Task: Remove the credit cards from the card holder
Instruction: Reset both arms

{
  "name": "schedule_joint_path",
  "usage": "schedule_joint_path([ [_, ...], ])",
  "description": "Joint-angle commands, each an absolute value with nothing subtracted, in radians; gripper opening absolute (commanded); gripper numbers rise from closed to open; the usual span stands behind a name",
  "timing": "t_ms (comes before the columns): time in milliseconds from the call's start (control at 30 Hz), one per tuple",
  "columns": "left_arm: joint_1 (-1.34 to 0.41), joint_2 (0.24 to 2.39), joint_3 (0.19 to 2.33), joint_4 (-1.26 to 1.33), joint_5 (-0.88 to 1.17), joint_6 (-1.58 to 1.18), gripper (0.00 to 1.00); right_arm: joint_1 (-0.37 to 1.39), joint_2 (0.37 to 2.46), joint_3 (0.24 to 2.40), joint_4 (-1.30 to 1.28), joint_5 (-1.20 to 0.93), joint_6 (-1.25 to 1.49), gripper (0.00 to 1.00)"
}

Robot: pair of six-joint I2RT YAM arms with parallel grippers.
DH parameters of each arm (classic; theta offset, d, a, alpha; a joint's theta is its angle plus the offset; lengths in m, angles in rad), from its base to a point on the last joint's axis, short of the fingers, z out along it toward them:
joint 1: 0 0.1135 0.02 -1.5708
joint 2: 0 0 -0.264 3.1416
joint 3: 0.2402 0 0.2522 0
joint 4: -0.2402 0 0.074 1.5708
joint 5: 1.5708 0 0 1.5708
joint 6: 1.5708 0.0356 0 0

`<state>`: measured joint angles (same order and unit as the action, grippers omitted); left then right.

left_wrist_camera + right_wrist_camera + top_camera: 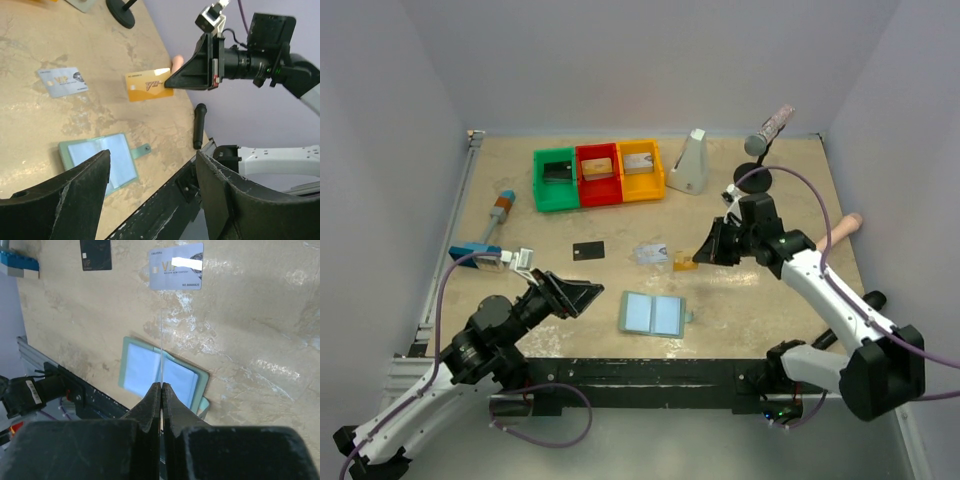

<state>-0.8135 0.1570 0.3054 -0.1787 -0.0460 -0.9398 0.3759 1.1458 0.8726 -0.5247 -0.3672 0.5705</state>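
The card holder (652, 313) lies open and flat near the front edge, pale blue pockets up; it also shows as the card holder (100, 160) and the card holder (145, 371). A black card (588, 250) and a silver card (650, 253) lie flat on the table behind it. My right gripper (703, 256) is shut on the orange-gold card (147, 84), holding it above the table right of the silver card (62, 81). In the right wrist view the held card (162, 347) appears edge-on. My left gripper (582, 295) stands open and empty, left of the holder.
Green (556, 180), red (598, 173) and yellow (640, 169) bins stand at the back, each with something inside. A blue-headed brush (490, 228) lies at far left. A white wedge-shaped object (691, 162) and a stand with a round base (760, 160) are at back right. A black microphone (199, 125) lies near the front right corner.
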Motion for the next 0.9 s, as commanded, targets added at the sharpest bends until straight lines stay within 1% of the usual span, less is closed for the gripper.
schedule_joint_path([
  [0, -0.811, 0.132, 0.347, -0.255, -0.040, -0.893, 0.73, 0.318, 1.201, 0.956, -0.543, -0.452, 0.485, 0.00],
  [267, -0.811, 0.130, 0.339, -0.272, -0.020, -0.877, 0.73, 0.219, 1.388, 0.983, -0.546, -0.457, 0.451, 0.00],
  [600, -0.810, 0.158, 0.348, -0.256, -0.005, -0.828, 0.74, 0.180, 1.543, 1.087, -0.594, -0.453, 0.405, 0.00],
  [867, -0.810, 0.222, 0.359, -0.226, 0.060, -0.807, 0.74, 0.155, 1.658, 1.164, -0.672, -0.469, 0.336, 0.00],
])
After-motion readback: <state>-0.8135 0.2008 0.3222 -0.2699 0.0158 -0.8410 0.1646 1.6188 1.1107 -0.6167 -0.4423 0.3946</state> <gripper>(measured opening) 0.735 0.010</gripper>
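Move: The right hand still holds the gold card, above bare table; the free spot in line with the cards already laid out lies about 9 cm ahead, 6 cm to its right and 14 cm below. The silver card lies some 10 cm to the hand's left and 9 cm ahead, the open card holder about 10 cm left and 9 cm back. From the left hand, empty and open, that spot is roughly 17 cm ahead, 30 cm right and 20 cm below. Keeping its shut fingers on the gold card, the right hand carries it about 7 cm forward, nearly as far down and some 4 cm to the right, away from the holder towards the bare table on the silver card's right: forward first, then mostly down, then nearly level forward again, with the fingers tipping about 15 degrees more steeply down. The left hand stays off to the side of the holder with its fingers open, sinking 2–3 cm and rolling slightly so that its left side rises. ##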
